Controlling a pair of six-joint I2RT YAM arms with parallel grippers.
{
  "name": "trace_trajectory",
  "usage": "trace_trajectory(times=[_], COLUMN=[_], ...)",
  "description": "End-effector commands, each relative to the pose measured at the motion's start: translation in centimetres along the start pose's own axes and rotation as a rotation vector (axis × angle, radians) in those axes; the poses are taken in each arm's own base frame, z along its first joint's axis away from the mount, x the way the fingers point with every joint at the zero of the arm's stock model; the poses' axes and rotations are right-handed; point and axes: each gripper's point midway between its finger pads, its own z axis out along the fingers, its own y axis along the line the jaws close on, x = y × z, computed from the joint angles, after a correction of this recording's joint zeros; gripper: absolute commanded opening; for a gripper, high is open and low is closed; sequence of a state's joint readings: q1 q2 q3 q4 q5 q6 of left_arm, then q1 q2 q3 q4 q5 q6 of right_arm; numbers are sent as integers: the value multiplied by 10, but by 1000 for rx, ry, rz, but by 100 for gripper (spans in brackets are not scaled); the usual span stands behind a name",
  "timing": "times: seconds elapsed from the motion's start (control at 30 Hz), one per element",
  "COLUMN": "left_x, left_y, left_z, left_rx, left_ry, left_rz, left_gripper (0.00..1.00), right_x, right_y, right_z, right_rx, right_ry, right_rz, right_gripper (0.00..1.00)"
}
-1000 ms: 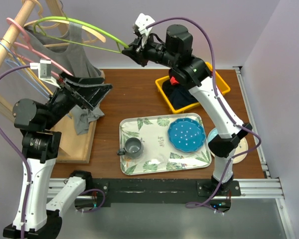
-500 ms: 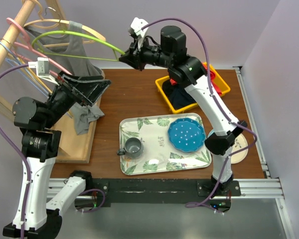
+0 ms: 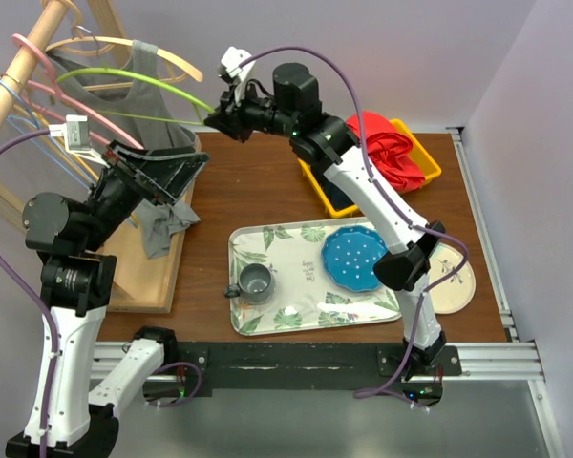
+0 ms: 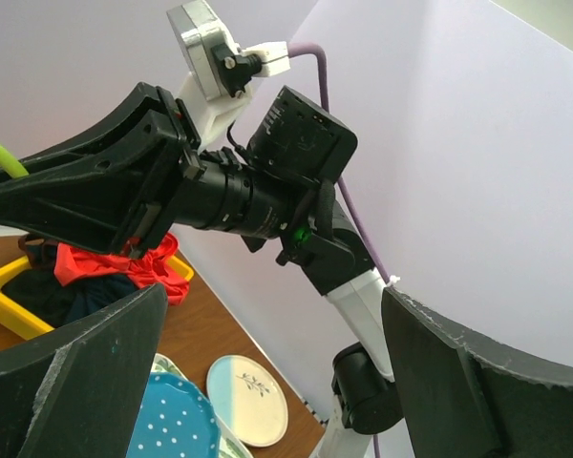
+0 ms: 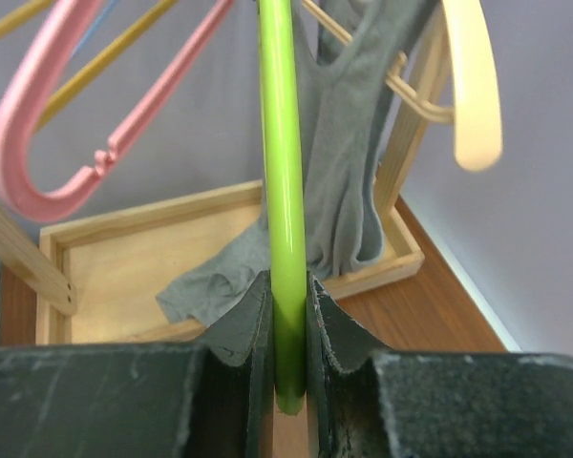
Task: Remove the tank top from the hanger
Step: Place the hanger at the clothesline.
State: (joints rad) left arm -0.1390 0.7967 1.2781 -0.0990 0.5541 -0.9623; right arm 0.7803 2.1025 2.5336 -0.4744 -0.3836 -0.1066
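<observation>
The grey tank top (image 3: 145, 107) hangs on the rack at the back left, one strap up by the cream hanger (image 3: 167, 59) and its hem crumpled on the wooden base. A green hanger (image 3: 138, 78) arcs across it; I cannot tell which hanger carries it. My right gripper (image 3: 213, 116) is shut on the green hanger's (image 5: 285, 172) free end, the rod pinched between both jaws (image 5: 288, 286), with the tank top (image 5: 349, 162) just behind. My left gripper (image 3: 196, 181) stands wide open beside the hanging cloth, nothing between its fingers (image 4: 272, 382).
Pink hanger (image 3: 38, 72) and others hang on the wooden rail (image 3: 24, 62). A wooden base tray (image 3: 148, 281) sits under the rack. Yellow bin (image 3: 315, 170) holds red cloth (image 3: 392, 148). A leaf-print tray (image 3: 306, 320) carries a blue dotted plate (image 3: 358, 260) and grey mug (image 3: 255, 282). A plate (image 3: 456, 279) lies right.
My right arm has swung left with the green hanger's end, drawing it lower and closer to the rack and uncovering the red cloth. The left arm has barely moved.
</observation>
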Motion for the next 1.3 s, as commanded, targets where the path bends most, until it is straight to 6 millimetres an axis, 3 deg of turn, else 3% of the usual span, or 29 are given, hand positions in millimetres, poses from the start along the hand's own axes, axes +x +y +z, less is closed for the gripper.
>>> trace_trajectory(times=[0.0, 0.73, 1.07, 1.27], left_x=[-3, -2, -2, -3], left_y=[-6, -8, -12, -11], left_z=[-2, -4, -5, -4], left_rx=[14, 25, 43, 38], left_ry=[-19, -15, -24, -30], left_rz=[4, 0, -5, -10], left_gripper=[100, 100, 100, 100], right_x=[-76, -78, -45, -38], right_y=[12, 38, 40, 41], right_z=[-1, 42, 61, 63], right_rx=[31, 85, 113, 128], right_ry=[-241, -329, -256, -239], right_rz=[-84, -104, -104, -73], right_gripper=[0, 0, 0, 0])
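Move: The clothesline's wooden rod lies about 33 cm to the left of the right hand, some 14 cm ahead and roughly 8 cm higher. The gray tank top hangs about 15 cm left, 4 cm ahead and 10 cm lower; the pink hanger's near end is some 15 cm left and 5 cm back, about level. From the left hand, the rod is about 30 cm left, 22 cm ahead and 12 cm up. The right hand, still gripping the green hanger, carries it about 8 cm left, hook-first towards the clothesline. ##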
